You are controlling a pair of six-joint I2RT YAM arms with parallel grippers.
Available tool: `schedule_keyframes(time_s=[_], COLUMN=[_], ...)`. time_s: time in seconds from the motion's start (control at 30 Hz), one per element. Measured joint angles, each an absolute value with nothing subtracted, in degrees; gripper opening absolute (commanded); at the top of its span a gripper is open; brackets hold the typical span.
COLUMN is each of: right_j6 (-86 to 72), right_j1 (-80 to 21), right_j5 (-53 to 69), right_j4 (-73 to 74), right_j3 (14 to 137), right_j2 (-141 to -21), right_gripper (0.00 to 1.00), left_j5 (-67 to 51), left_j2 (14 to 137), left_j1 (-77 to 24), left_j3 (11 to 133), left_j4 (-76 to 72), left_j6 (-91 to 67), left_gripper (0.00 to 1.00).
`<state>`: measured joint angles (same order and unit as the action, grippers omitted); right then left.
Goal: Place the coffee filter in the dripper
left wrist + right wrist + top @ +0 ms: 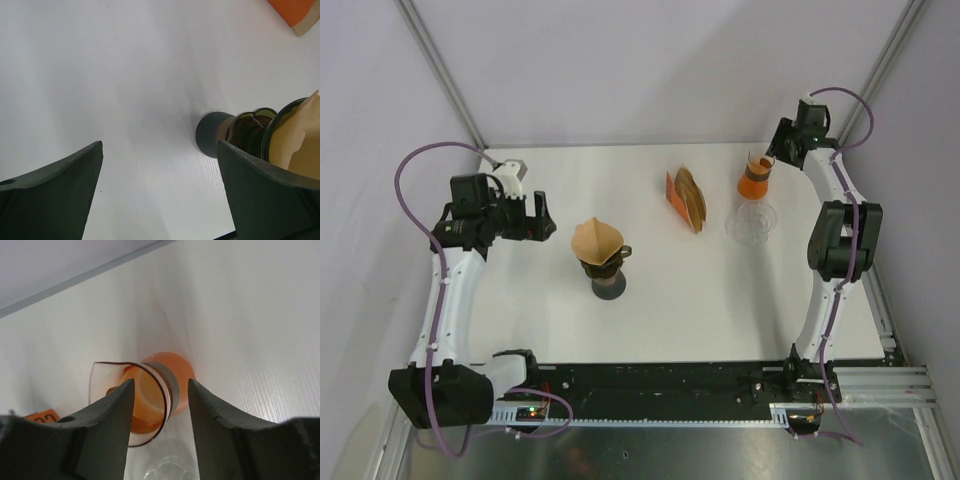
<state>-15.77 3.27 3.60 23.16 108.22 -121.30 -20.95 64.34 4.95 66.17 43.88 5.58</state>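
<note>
A brown paper coffee filter (pixel 595 238) sits in the dark dripper (pixel 606 272) left of the table's middle. In the left wrist view the dripper (pixel 240 131) and the filter (pixel 300 137) show at the right, behind my right finger. My left gripper (pixel 542 217) is open and empty, a little left of the dripper; it also shows in its own view (pixel 160 192). My right gripper (pixel 782 150) is half open at the back right, its jaws either side of an orange glass carafe (pixel 756 176), which also shows in the right wrist view (pixel 152 390).
An orange packet of spare brown filters (pixel 686 198) lies between the dripper and the carafe; its corner shows in the left wrist view (pixel 297 11). A clear glass piece (pixel 751 223) lies in front of the carafe. Grey walls close the back and sides.
</note>
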Motion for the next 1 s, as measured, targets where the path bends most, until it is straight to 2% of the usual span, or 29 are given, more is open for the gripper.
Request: schedule_keyframes(time_s=[0.07, 0.2, 0.27, 0.37, 0.43, 0.77, 1.0], right_j6=[-15.0, -13.7, -13.0, -12.2, -11.3, -8.0, -3.7], right_j1=[3.0, 2.3, 2.0, 1.7, 1.5, 1.6, 0.7], right_j5=[2.0, -0.4, -1.3, -1.8, -2.6, -5.9, -8.8], right_j4=[24.1, 26.4, 27.1, 28.1, 28.6, 29.8, 29.5], right_j3=[109.8, 111.7, 112.1, 112.1, 112.3, 111.3, 106.2], right_j2=[-123.1, -125.7, -126.4, -126.7, -126.7, -123.3, -107.1], right_gripper=[0.40, 0.35, 0.27, 0.07, 0.02, 0.00, 0.00], left_j5=[-20.9, -20.7, -20.7, -20.7, -20.7, -20.7, -20.9], left_j2=[64.7, 65.1, 65.2, 65.3, 65.3, 65.2, 65.0], left_j1=[5.1, 5.2, 5.2, 5.2, 5.2, 5.2, 5.2], left_j3=[66.2, 66.2, 66.2, 66.3, 66.3, 66.3, 66.3], left_j4=[43.9, 43.9, 43.9, 43.9, 43.9, 43.9, 43.9], left_j6=[5.6, 5.6, 5.6, 5.6, 5.6, 6.0, 6.1], left_gripper=[1.00, 1.00, 1.00, 1.00, 1.00, 1.00, 1.00])
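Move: The orange beaker's middle is about 4 cm left of the right hand, 1 cm back and 10 cm below. From this hand, the clear lid lies some 12 cm back, 4 cm left and 15 cm below, and the paper filter holder about 6 cm back, 20 cm left and 12 cm down. For the left hand the beaker is roughly 25 cm ahead, 48 cm right and 16 cm lower. Right hand sinks about 4 cm, pinches the beaker's right wall, then lifts it some 14 cm, easing back 5. ##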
